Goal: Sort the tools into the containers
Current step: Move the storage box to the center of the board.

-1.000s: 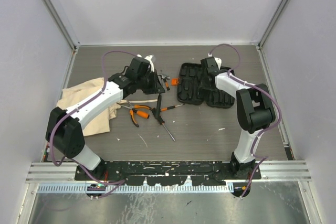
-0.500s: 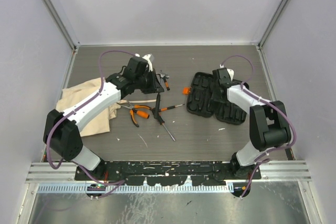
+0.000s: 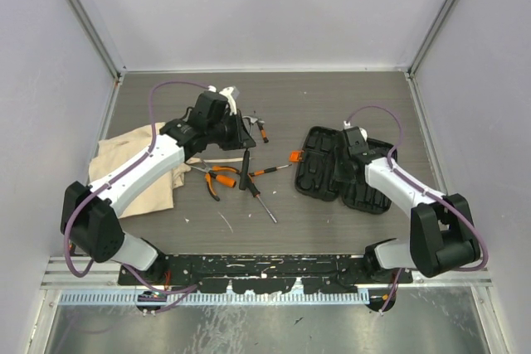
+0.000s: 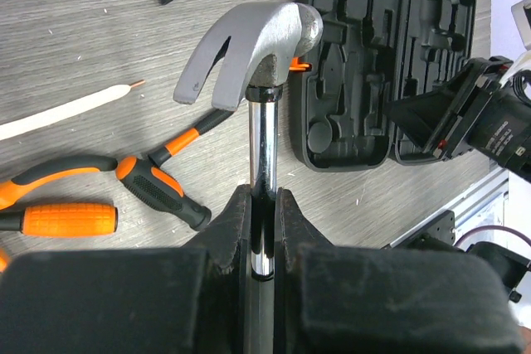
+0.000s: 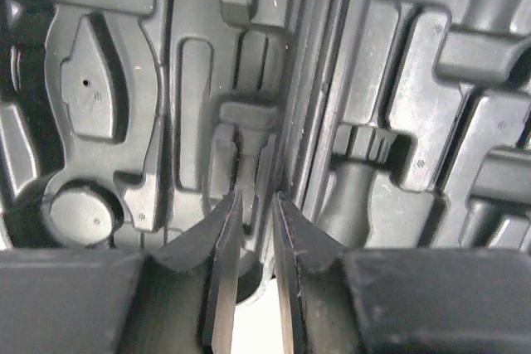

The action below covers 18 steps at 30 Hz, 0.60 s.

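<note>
My left gripper [image 4: 264, 205] is shut on the steel shaft of the hammer [image 4: 249, 47], holding it above the table, head pointing away from the wrist. Under it lie orange-and-black pliers [image 3: 217, 178], a black-and-orange screwdriver [image 3: 246, 178] and a thin orange driver [image 3: 270, 170]. The open black tool case [image 3: 332, 170] lies right of centre with its moulded slots up. My right gripper [image 5: 255, 201] sits over the case's middle, fingers closed narrowly on the centre hinge ridge [image 5: 286, 122]. The beige cloth bag [image 3: 133, 163] lies at the left.
A thin pale stick [image 3: 224, 159] lies beside the pliers. A small orange-tipped tool [image 3: 262, 128] rests just past my left gripper [image 3: 236, 126]. Grey walls with metal rails close in the table on three sides. An orange latch [image 3: 294, 156] sticks out of the case's left edge.
The right arm has dragged the tool case toward the near right, and its jaws have narrowed on the hinge. The left arm has shifted slightly, still holding the hammer.
</note>
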Motion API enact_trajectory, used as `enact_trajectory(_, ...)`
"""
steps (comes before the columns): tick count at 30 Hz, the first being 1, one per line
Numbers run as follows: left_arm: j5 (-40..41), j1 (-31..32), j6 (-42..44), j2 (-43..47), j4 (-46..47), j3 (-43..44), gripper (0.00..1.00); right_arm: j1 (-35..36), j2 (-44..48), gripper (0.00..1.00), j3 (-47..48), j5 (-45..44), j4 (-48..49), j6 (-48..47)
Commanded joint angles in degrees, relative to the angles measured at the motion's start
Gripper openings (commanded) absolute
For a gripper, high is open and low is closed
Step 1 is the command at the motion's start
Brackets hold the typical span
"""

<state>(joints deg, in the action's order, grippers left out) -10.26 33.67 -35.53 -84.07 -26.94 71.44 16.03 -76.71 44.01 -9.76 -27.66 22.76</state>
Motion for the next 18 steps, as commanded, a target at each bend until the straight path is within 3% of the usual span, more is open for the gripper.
enact_trajectory(1,0.02,-0.23,-0.03,3.00,2.86,0.20,0.00,2.90,1.30,0.27,-1.22,0.53,-0.83,1.58)
enact_trajectory(13,-0.55,-0.27,-0.94,3.07,3.20,-0.88,0.00,13.69,-0.88,0.26,-2.27,-1.47,-1.14,4.60)
enact_trajectory(18,-0.43,-0.28,-0.95,2.79,3.34,-0.89,0.00,14.73,2.50,0.29,-2.81,-4.65,-2.22,5.61)
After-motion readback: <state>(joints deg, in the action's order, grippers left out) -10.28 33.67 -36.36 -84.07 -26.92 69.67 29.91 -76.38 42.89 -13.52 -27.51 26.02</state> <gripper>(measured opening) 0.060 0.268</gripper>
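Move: The opened storage box lies right under the right hand, its fingertips in it at the hinge towards the near end, so its middle is some 3 cm ahead. The board's center is roughly 23 cm to the left and 5 cm farther out. Of the neighbours, the small screwdriver lies about 21 cm left and 3 cm ahead, the long screwdriver about 24 cm left and 6 cm back. From the left hand the box is about 30 cm to the right, 2 cm back and 17 cm below. The open storage box is dragged across the board by the right hand, whose fingertips stay in it by the hinge near its near end; the hand slides about 5 cm left and some 2 cm back at a level height, towards the screwdrivers, turning roughly 10 degrees counter-clockwise with its opening unchanged. The left hand keeps the hammer pinched and sinks about a centimetre. ##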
